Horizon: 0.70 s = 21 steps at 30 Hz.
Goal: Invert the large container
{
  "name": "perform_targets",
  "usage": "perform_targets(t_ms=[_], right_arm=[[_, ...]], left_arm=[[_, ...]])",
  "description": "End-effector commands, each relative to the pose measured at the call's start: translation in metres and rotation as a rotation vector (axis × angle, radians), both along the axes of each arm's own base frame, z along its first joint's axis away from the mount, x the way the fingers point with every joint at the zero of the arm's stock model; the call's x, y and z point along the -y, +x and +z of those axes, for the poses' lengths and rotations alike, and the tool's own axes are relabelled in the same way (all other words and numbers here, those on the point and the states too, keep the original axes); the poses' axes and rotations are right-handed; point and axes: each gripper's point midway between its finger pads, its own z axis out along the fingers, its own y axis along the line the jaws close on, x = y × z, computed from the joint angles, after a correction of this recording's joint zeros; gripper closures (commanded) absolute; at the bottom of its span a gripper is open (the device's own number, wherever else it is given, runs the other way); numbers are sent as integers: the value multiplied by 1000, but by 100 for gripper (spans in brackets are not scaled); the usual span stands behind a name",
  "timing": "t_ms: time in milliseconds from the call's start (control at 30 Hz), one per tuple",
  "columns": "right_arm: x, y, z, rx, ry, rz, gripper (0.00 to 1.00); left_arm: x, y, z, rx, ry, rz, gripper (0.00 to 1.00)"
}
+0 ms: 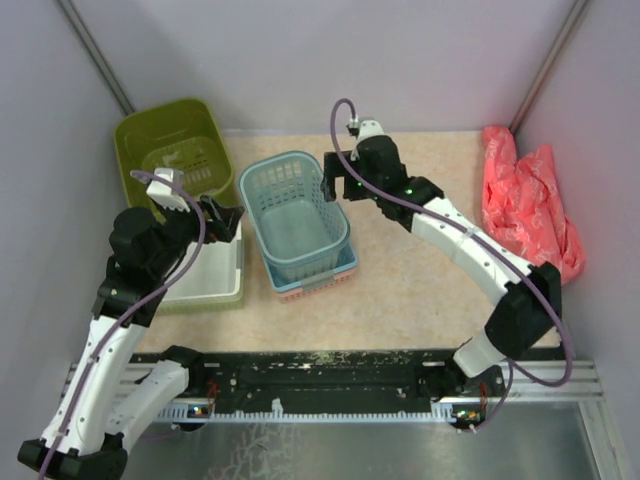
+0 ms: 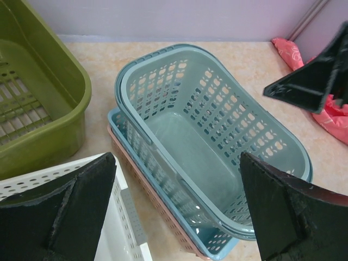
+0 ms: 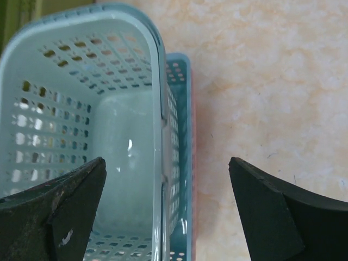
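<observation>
The large container [image 1: 170, 150] is a deep olive-green tub standing upright, mouth up, at the far left; it also shows in the left wrist view [image 2: 38, 109]. My left gripper [image 1: 228, 222] is open and empty, just right of the tub's near corner, above the gap between the white tray and the teal basket; its jaws [image 2: 176, 212] stand wide apart. My right gripper [image 1: 328, 185] is open and hovers over the far right rim of the teal basket [image 1: 295, 215], with the basket wall between its jaws [image 3: 166, 212]. Neither gripper touches the tub.
The teal lattice basket [image 2: 212, 141] sits in stacked blue and pink trays [image 2: 163, 201]. A white perforated tray [image 1: 210, 265] lies in front of the tub. A red cloth [image 1: 525, 200] lies at the right wall. Grey walls close in the back and sides.
</observation>
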Motion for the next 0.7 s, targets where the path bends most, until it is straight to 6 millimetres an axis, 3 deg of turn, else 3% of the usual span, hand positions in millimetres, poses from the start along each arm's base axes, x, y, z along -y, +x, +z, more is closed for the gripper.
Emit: perform_targets(t_ms=[0, 167, 267, 533, 667], right_arm=[[-12, -2, -22, -62, -115, 42, 5], [-20, 0, -60, -140, -231, 37, 5], [-21, 0, -67, -148, -244, 40, 10], [-27, -3, -57, -136, -220, 71, 54], [-30, -6, -41, -112, -192, 83, 59]], left_arm=[[-6, -1, 8, 51, -30, 33, 0], [-11, 1, 2, 52, -47, 70, 0], [-13, 1, 2, 61, -51, 82, 0], [-11, 2, -1, 64, -51, 69, 0], [-10, 2, 1, 69, -52, 63, 0]])
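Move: The container's middle lies about 10 cm to the right hand's left, 4 cm back and 16 cm below; its near-side right rim is almost straight underneath, some 10 cm down. The blue basket it rests on is centred about 3 cm nearer the base and 2 cm farther right than the container. A white basket stands some 20 cm left of the container and 11 cm nearer the base. From the left hand, the container is about 7 cm ahead, 10 cm right and 20 cm below. Down about 10 cm, with a slight drift left, the right hand sinks onto the container's right rim, tipping its fingers some 20 degrees more steeply down so one goes inside the wall and the other outside. There it all but stops, and the wide-open fingers close to less than half around the rim. ##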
